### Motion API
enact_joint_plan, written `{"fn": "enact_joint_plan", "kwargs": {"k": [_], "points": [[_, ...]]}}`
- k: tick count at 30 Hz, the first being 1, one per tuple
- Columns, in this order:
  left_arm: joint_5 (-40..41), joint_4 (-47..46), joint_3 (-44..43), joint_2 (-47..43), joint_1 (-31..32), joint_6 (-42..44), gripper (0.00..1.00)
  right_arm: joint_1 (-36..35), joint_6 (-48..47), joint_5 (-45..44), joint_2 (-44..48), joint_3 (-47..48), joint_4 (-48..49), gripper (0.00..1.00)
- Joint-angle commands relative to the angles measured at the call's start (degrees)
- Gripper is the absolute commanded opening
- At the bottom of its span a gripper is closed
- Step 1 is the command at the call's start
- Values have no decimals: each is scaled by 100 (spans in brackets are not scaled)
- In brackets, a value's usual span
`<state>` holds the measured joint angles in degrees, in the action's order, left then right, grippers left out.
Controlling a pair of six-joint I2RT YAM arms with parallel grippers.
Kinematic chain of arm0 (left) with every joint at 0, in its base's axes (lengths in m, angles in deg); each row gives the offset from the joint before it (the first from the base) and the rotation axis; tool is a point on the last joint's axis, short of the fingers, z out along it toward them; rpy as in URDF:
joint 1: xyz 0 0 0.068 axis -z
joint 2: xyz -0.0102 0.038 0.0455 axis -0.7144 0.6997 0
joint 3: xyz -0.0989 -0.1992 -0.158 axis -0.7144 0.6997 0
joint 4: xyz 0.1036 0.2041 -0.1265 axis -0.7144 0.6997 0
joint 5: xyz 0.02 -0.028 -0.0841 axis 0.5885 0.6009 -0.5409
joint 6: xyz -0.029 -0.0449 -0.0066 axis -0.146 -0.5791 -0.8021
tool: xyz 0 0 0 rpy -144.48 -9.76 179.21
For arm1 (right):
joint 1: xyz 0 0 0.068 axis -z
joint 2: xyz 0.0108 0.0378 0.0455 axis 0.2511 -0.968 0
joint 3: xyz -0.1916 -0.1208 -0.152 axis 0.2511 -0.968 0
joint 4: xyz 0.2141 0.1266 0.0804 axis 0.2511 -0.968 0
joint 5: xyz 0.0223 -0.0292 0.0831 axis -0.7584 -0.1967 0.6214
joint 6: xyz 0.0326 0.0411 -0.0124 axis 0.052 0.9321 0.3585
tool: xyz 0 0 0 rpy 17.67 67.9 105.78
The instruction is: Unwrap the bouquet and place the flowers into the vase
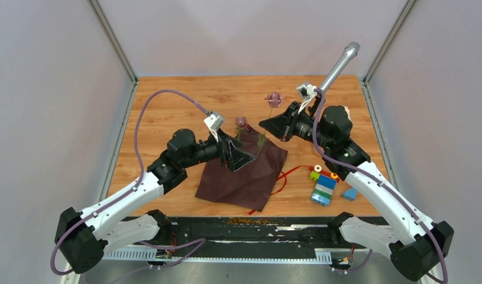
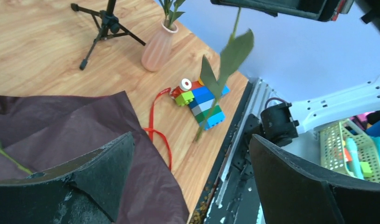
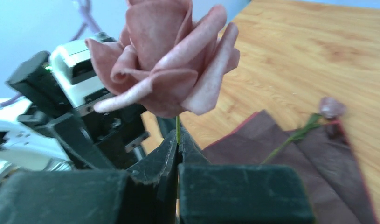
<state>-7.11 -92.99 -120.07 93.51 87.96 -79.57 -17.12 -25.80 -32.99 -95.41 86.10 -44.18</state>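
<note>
My right gripper (image 3: pixel 178 140) is shut on the thin green stem just under a mauve-pink rose (image 3: pixel 164 60), holding it up above the table (image 1: pixel 274 99). The stem and its leaves (image 2: pixel 225 65) hang down past the right gripper (image 1: pixel 265 125). The maroon wrapping paper (image 1: pixel 244 174) lies spread flat, with another small flower (image 1: pixel 243 122) on its far edge. My left gripper (image 1: pixel 240 160) hovers open over the paper with nothing between its fingers (image 2: pixel 104 168). The peach ribbed vase (image 2: pixel 159 44) stands at the back right with green stems in its mouth.
A red ribbon (image 2: pixel 155 126) trails loose off the paper's right edge. A colourful toy-brick stack (image 1: pixel 323 186) sits near the front right. A microphone (image 1: pixel 342 62) on a black tripod (image 2: pixel 104 23) stands beside the vase. Brown crumbs (image 1: pixel 250 220) line the front rail.
</note>
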Motion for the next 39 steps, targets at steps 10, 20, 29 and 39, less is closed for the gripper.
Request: {"fn": "enact_joint_plan", "kwargs": {"k": [10,20,29,39], "points": [[397,3510,-1632,-55,-2272,2112,100,36,-2188,-5051,540,685,-2323,0],[2838,4040,-1493,-8,-2883,2760,100,1223,-2451,-5827,727,84,-1420,0],[2757,4028,-1393,-13,-2883,2712,100,1748,-2526,-5767,670,-535,-392,0],[2139,3965,-1482,283,-2883,2696,100,1933,-2522,-5607,499,-1361,921,0]]}}
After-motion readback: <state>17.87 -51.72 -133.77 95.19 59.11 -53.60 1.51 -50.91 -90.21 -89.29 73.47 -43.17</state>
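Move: To the right hand, which already holds a purple rose by its stem, the vase stands about 24 cm to the right, 12 cm ahead and some 26 cm lower. The microphone stand is about 25 cm ahead and 20 cm to its right. The toy blocks lie 22 cm to its right and 2 cm back, on the table. From the left hand the vase is roughly 30 cm right and 17 cm ahead. Swinging right and forward towards the vase, the right hand carries the upright rose about 27 cm across and 10 cm out, sinking gently by some 7 cm, its fingers kept shut on the stem while the wrist turns about 70 degrees clockwise to point forward. The left hand, already open and empty, withdraws left and forward, turning counter-clockwise and tipping its fingers downward. ##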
